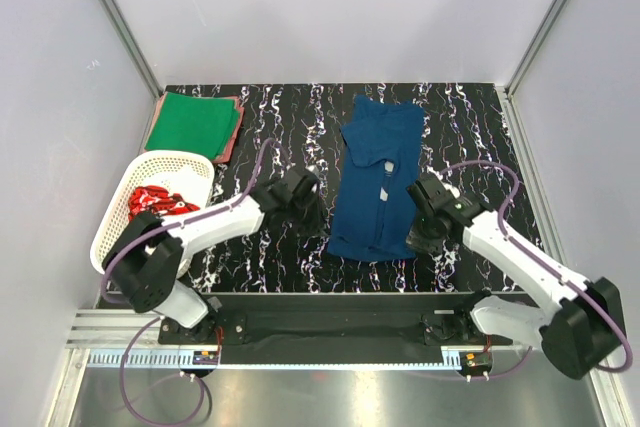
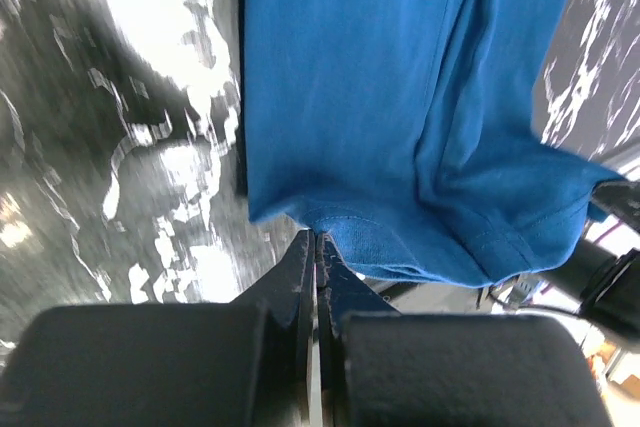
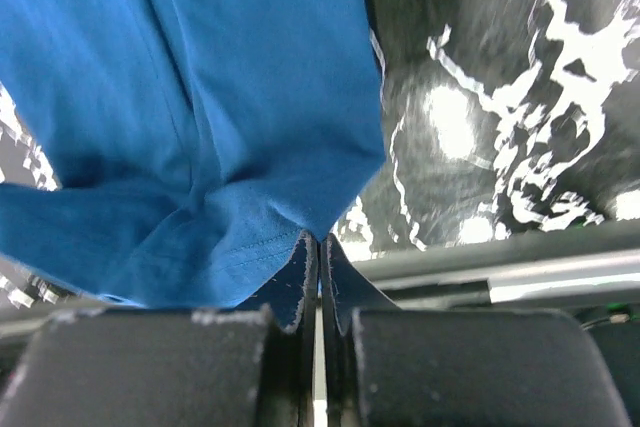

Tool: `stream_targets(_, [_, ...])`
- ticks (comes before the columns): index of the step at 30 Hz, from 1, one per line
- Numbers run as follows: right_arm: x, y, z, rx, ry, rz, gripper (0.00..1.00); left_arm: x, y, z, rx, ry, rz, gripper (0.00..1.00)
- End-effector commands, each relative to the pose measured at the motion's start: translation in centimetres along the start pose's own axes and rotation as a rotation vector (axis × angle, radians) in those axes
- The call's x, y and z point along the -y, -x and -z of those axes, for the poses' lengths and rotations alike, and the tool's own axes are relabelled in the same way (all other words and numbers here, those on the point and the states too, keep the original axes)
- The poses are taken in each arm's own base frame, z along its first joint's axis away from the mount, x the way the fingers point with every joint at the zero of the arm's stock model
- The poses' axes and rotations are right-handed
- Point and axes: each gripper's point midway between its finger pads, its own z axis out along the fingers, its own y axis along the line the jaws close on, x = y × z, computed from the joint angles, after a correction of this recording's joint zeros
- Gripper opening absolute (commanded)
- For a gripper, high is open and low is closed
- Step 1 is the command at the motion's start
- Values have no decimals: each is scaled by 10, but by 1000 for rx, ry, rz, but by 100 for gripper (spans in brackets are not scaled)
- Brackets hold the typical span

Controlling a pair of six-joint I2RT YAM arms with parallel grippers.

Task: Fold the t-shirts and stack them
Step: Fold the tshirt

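A navy blue t-shirt (image 1: 377, 177) lies in a long folded strip at the middle of the black marbled table. At the shirt's near left corner my left gripper (image 1: 320, 227) is shut, and the left wrist view shows the blue hem (image 2: 400, 147) pinched at the tips of my left gripper (image 2: 318, 239). My right gripper (image 1: 416, 237) is shut on the near right corner, where blue cloth (image 3: 200, 127) meets the tips of my right gripper (image 3: 320, 237). A folded green t-shirt (image 1: 192, 122) rests on a reddish-pink one (image 1: 234, 135) at the back left. A red t-shirt (image 1: 155, 201) lies in the basket.
The white lattice basket (image 1: 178, 162) stands at the left edge, close to my left arm. Grey walls and metal posts close in the table on three sides. A metal rail (image 1: 330, 342) with the arm bases runs along the near edge.
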Motion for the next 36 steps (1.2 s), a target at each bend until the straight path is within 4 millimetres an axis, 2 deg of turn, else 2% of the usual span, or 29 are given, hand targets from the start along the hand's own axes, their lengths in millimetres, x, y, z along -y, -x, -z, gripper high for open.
stream_targets(1, [-8, 34, 0, 112, -44, 48, 0, 14, 25, 1, -6, -52, -50, 0])
stream_targets(2, [-12, 43, 2, 132, -41, 39, 0, 13, 34, 0, 2, -51, -42, 0])
stream_targets(4, [-12, 56, -1, 160, -69, 45, 0, 25, 49, 2, 14, -94, -74, 0])
stream_targets(5, [-14, 67, 1, 179, -75, 35, 0, 21, 55, -3, 8, -81, -70, 0])
stream_targets(6, [-14, 72, -4, 175, -90, 49, 0, 32, 68, 0, 29, -99, -83, 0])
stream_targets(9, [-21, 94, -5, 193, -81, 52, 0, 31, 82, -7, 21, -81, -95, 0])
stream_targets(10, [-22, 98, -10, 183, -88, 57, 0, 37, 92, -5, 34, -91, -109, 0])
stream_targets(12, [-29, 114, -12, 197, -72, 65, 0, 34, 104, -11, 35, -80, -99, 0])
stream_targets(13, [-29, 118, -14, 196, -76, 60, 0, 42, 112, -9, 43, -102, -109, 0])
stream_targets(14, [-35, 126, -12, 205, -61, 56, 0, 39, 120, -11, 48, -103, -101, 0])
stream_targets(19, [-33, 152, -25, 206, -78, 42, 0, 41, 150, -23, 55, -129, -112, 0])
stream_targets(20, [-36, 159, -24, 218, -72, 41, 0, 48, 161, -20, 73, -154, -118, 0])
stream_targets(21, [-36, 163, -28, 220, -76, 47, 0, 53, 166, -21, 78, -187, -124, 0])
stream_targets(23, [-37, 174, -29, 225, -73, 43, 0, 52, 175, -27, 86, -198, -119, 0])
stream_targets(24, [-36, 177, -34, 219, -78, 46, 0, 59, 181, -25, 92, -221, -126, 0])
stream_targets(25, [-38, 182, -34, 225, -74, 46, 0, 57, 184, -32, 84, -220, -121, 0])
stream_targets(27, [-37, 188, -39, 225, -78, 42, 0, 63, 195, -31, 94, -244, -130, 0])
stream_targets(29, [-36, 196, -40, 233, -73, 31, 0, 59, 200, -38, 89, -245, -120, 0])
stream_targets(33, [-28, 210, -50, 232, -79, 10, 0, 64, 217, -39, 108, -283, -120, 0])
stream_targets(35, [-30, 219, -52, 244, -60, 17, 0, 68, 228, -37, 128, -294, -120, 0])
stream_targets(36, [-28, 222, -56, 241, -62, 14, 0, 64, 229, -43, 122, -287, -114, 0])
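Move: Each closed gripper holds a hem corner of the t-shirt. The left shoulder corner lies about 38 cm ahead of the left hand, 8 cm right, 6 cm below; the right shoulder corner about 39 cm ahead of the right hand, 8 cm right, 4 cm below. The small white print lies some 19 cm ahead of the left hand and 16 cm right, the folded sleeve 25 cm ahead, 11 cm right. Both hands, still pinching the hem corners, carry them about 20 cm forward over the t-shirt, drifting slightly right. ##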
